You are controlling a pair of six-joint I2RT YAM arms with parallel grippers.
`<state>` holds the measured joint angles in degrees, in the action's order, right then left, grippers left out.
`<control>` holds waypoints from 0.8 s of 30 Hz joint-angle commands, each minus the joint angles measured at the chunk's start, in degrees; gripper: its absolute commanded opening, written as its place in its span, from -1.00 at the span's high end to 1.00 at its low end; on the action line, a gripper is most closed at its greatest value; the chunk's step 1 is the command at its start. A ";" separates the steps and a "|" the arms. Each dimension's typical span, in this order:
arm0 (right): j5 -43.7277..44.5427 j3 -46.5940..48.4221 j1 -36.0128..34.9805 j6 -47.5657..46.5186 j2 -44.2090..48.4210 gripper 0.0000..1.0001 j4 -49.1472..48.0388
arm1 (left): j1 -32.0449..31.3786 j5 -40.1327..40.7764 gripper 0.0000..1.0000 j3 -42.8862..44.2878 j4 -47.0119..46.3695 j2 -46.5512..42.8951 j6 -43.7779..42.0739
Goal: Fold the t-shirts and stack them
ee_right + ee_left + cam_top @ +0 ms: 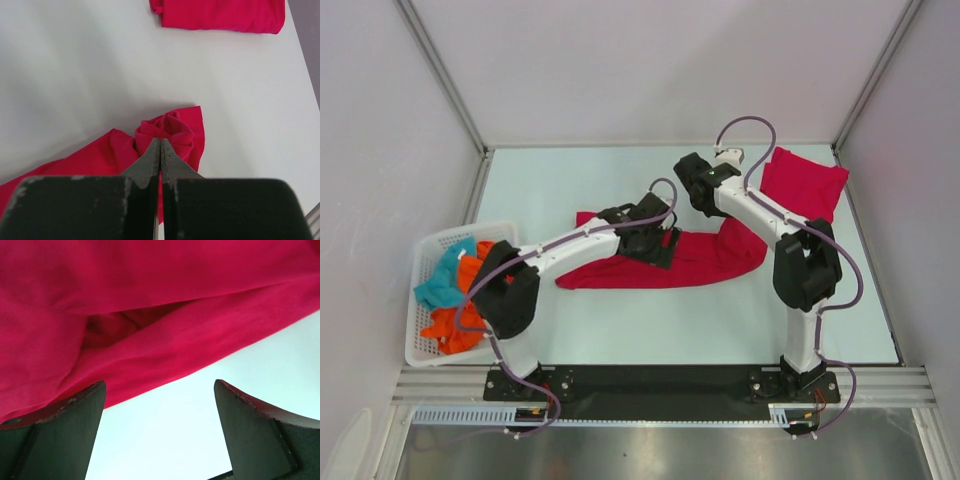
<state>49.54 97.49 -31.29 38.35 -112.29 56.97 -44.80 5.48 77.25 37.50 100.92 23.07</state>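
Observation:
One crimson t-shirt [700,262] lies stretched in a long band across the middle of the table. My left gripper [660,248] sits low over its middle, open; in the left wrist view the cloth's edge runs slantwise between the fingers [159,385], with red cloth by the left finger's tip and bare table in the rest of the gap. My right gripper [160,142] is shut on a bunched corner of that t-shirt [170,127] at its right end; in the top view its tips are hidden under its own arm. A second t-shirt [805,182] [220,15] lies folded at the back right.
A white basket [412,335] stands at the table's left edge, holding teal cloth [445,280] and orange cloth [460,325]. Pale walls with metal rails close in the left, back and right sides of the table.

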 commanded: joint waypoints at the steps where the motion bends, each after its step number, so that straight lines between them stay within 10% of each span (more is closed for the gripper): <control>1: 0.03 -0.28 0.97 0.50 0.32 1.00 -1.86 | -5.37 0.41 -0.89 2.90 -4.01 3.66 0.40; 24: -6.82 -5.21 8.87 -3.45 -1.44 1.00 -8.10 | -23.40 24.23 -0.98 8.88 -12.61 11.14 -21.04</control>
<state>43.13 92.77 -23.40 35.51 -113.16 50.83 -65.54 21.58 84.71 28.32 110.67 9.82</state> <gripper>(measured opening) 0.010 0.986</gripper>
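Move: The folded-over t-shirt's near right corner, the left hand's apparent goal, lies some 20 cm to its right, about 3 cm nearer the base and 8 cm below; the shirt's middle is roughly straight under that hand, also 8 cm down. From the right hand, which still pinches the shirt's raised right end, that corner is about 13 cm back, 3 cm right and 13 cm down. The folded stack sits roughly 16 cm right of the right hand, 6 cm farther out and 13 cm lower. The t-shirt's right end stays pinched in the shut right fingers and is carried about 4 cm right while being lowered nearly as far. Meanwhile the left hand, wide open, sweeps some 12 cm right and a little back towards the near right corner, dipping and rising again, turning clockwise as its fingertips swing outward. ##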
